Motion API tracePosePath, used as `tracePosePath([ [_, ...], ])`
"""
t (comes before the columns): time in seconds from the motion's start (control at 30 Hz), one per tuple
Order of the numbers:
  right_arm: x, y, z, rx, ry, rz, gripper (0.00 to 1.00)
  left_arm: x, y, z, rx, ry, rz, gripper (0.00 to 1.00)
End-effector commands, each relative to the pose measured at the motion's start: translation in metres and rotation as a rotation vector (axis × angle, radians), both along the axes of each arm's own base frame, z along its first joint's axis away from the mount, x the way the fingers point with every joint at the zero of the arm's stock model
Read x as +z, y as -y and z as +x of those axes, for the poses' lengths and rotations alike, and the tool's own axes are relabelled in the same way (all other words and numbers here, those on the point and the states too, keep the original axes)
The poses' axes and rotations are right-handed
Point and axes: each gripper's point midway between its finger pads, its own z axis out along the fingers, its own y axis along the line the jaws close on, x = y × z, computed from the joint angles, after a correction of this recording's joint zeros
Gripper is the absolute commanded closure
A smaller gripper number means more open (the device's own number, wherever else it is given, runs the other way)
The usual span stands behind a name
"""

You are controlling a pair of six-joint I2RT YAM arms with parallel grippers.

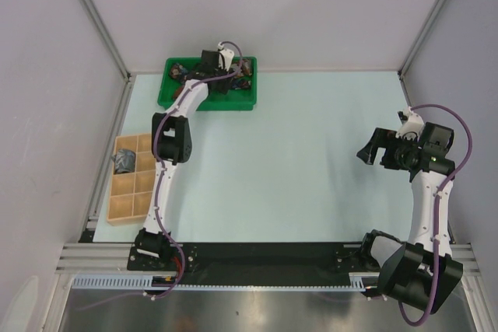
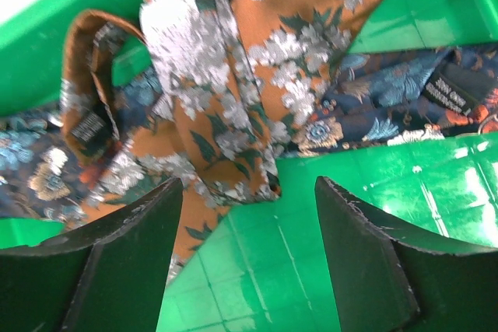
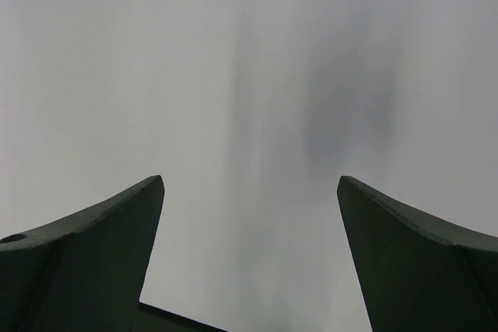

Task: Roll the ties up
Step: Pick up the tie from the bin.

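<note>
In the left wrist view a rust-brown tie [image 2: 233,114] with silver flowers lies crumpled in the green tray [image 2: 389,215]. It rests across a dark navy floral tie [image 2: 373,114]. My left gripper [image 2: 247,192] hangs low in the tray with its jaws apart. Bare tray floor shows between them, and the rust-brown tie's lower fold lies just beyond the left finger [image 2: 117,254]. From above, the left gripper [image 1: 224,75] covers most of the ties [image 1: 237,83]. A grey-blue tie [image 1: 124,161] sits in the wooden box. My right gripper [image 1: 373,149] is open in the air, holding nothing.
The green tray [image 1: 173,103] stands at the table's back left. The tan wooden compartment box [image 1: 132,184] lies along the left edge. Grey walls and metal posts close in the table. The right gripper [image 3: 249,184] faces the bare table top.
</note>
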Motion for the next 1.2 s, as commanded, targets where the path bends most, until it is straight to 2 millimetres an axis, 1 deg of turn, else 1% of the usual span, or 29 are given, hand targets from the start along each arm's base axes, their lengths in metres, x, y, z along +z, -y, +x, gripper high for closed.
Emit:
tracePosePath([
  [0.0, 0.007, 0.007, 0.006, -0.014, 0.031, -0.021, 0.00, 0.035, -0.006, 0.021, -0.008, 0.122, 0.037, 0.28],
  [0.1, 0.007, 0.008, 0.006, -0.017, 0.033, -0.021, 0.00, 0.030, -0.010, 0.022, -0.018, 0.120, 0.078, 0.37],
  [0.13, 0.006, 0.008, 0.005, -0.019, 0.029, -0.019, 0.00, 0.031, -0.011, 0.022, -0.019, 0.121, 0.085, 0.37],
  [0.23, 0.006, 0.008, 0.006, -0.016, 0.028, -0.017, 0.00, 0.026, -0.012, 0.021, -0.037, 0.113, 0.116, 0.38],
  [0.3, 0.007, 0.009, 0.006, -0.019, 0.030, -0.018, 0.00, 0.021, -0.014, 0.019, -0.055, 0.102, 0.148, 0.36],
  [0.37, 0.006, 0.009, 0.006, -0.019, 0.026, -0.016, 0.00, 0.014, -0.015, 0.015, -0.081, 0.081, 0.186, 0.34],
  [0.4, 0.006, 0.009, 0.006, -0.020, 0.026, -0.016, 0.00, 0.006, -0.016, 0.011, -0.090, 0.060, 0.207, 0.33],
  [0.43, 0.005, 0.010, 0.006, -0.020, 0.024, -0.015, 0.00, 0.002, -0.016, 0.008, -0.100, 0.047, 0.223, 0.32],
  [0.53, 0.005, 0.011, 0.006, -0.025, 0.024, -0.015, 0.00, -0.012, -0.020, 0.003, -0.132, 0.010, 0.274, 0.34],
  [0.67, 0.004, 0.011, 0.006, -0.026, 0.020, -0.013, 0.00, -0.020, -0.020, 0.002, -0.185, 0.001, 0.341, 0.36],
  [0.7, 0.005, 0.012, 0.007, -0.028, 0.021, -0.014, 0.00, -0.024, -0.019, 0.002, -0.198, -0.003, 0.355, 0.40],
  [0.77, 0.004, 0.013, 0.006, -0.033, 0.017, -0.013, 0.00, -0.026, -0.016, 0.003, -0.216, 0.006, 0.388, 0.47],
  [0.8, 0.004, 0.014, 0.006, -0.034, 0.018, -0.013, 0.00, -0.027, -0.015, 0.003, -0.221, 0.008, 0.395, 0.55],
  [0.87, 0.004, 0.014, 0.006, -0.037, 0.018, -0.013, 0.00, -0.021, -0.014, 0.007, -0.219, 0.028, 0.399, 0.63],
  [0.9, 0.005, 0.015, 0.006, -0.040, 0.020, -0.014, 0.00, -0.019, -0.014, 0.008, -0.219, 0.034, 0.400, 0.76],
  [0.93, 0.005, 0.016, 0.006, -0.042, 0.020, -0.014, 0.00, -0.009, -0.015, 0.009, -0.212, 0.052, 0.403, 0.83],
  [0.97, 0.004, 0.016, 0.006, -0.041, 0.019, -0.013, 0.00, -0.003, -0.017, 0.010, -0.205, 0.060, 0.407, 0.99],
  [1.0, 0.004, 0.016, 0.005, -0.043, 0.019, -0.013, 0.00, 0.007, -0.017, 0.011, -0.198, 0.077, 0.408, 1.00],
  [1.03, 0.006, 0.015, 0.005, -0.039, 0.024, -0.015, 0.00, 0.030, -0.017, 0.013, -0.187, 0.116, 0.401, 1.00],
  [1.07, 0.006, 0.015, 0.005, -0.036, 0.027, -0.015, 0.00, 0.037, -0.018, 0.010, -0.185, 0.123, 0.402, 1.00],
  [1.13, 0.006, 0.015, 0.005, -0.037, 0.030, -0.017, 0.00, 0.063, -0.018, 0.010, -0.176, 0.170, 0.393, 1.00],
  [1.17, 0.007, 0.014, 0.004, -0.035, 0.033, -0.016, 0.00, 0.093, -0.019, 0.008, -0.170, 0.212, 0.385, 1.00],
])
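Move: The folded near end of the brown tie lies almost between my left hand's open fingers: some 2 cm ahead, 1 cm left and 3 cm below. On that same low level, a brown loop sits about 9 cm ahead and 6 cm left, and the dark blue tie's right-hand part lies 11 cm to the right and 1 cm ahead. From my right hand the brown tie is far off, roughly 40 cm ahead, 63 cm left and 14 cm down. With my left hand I roll some 20 degrees, left side rising, turning a little clockwise as I shift barely 2 cm left over the brown tie's folded end. I lift about 1 cm at first, then sink about 3 cm onto the fold and shut my fingers fully, pinching the cloth between their tips. ##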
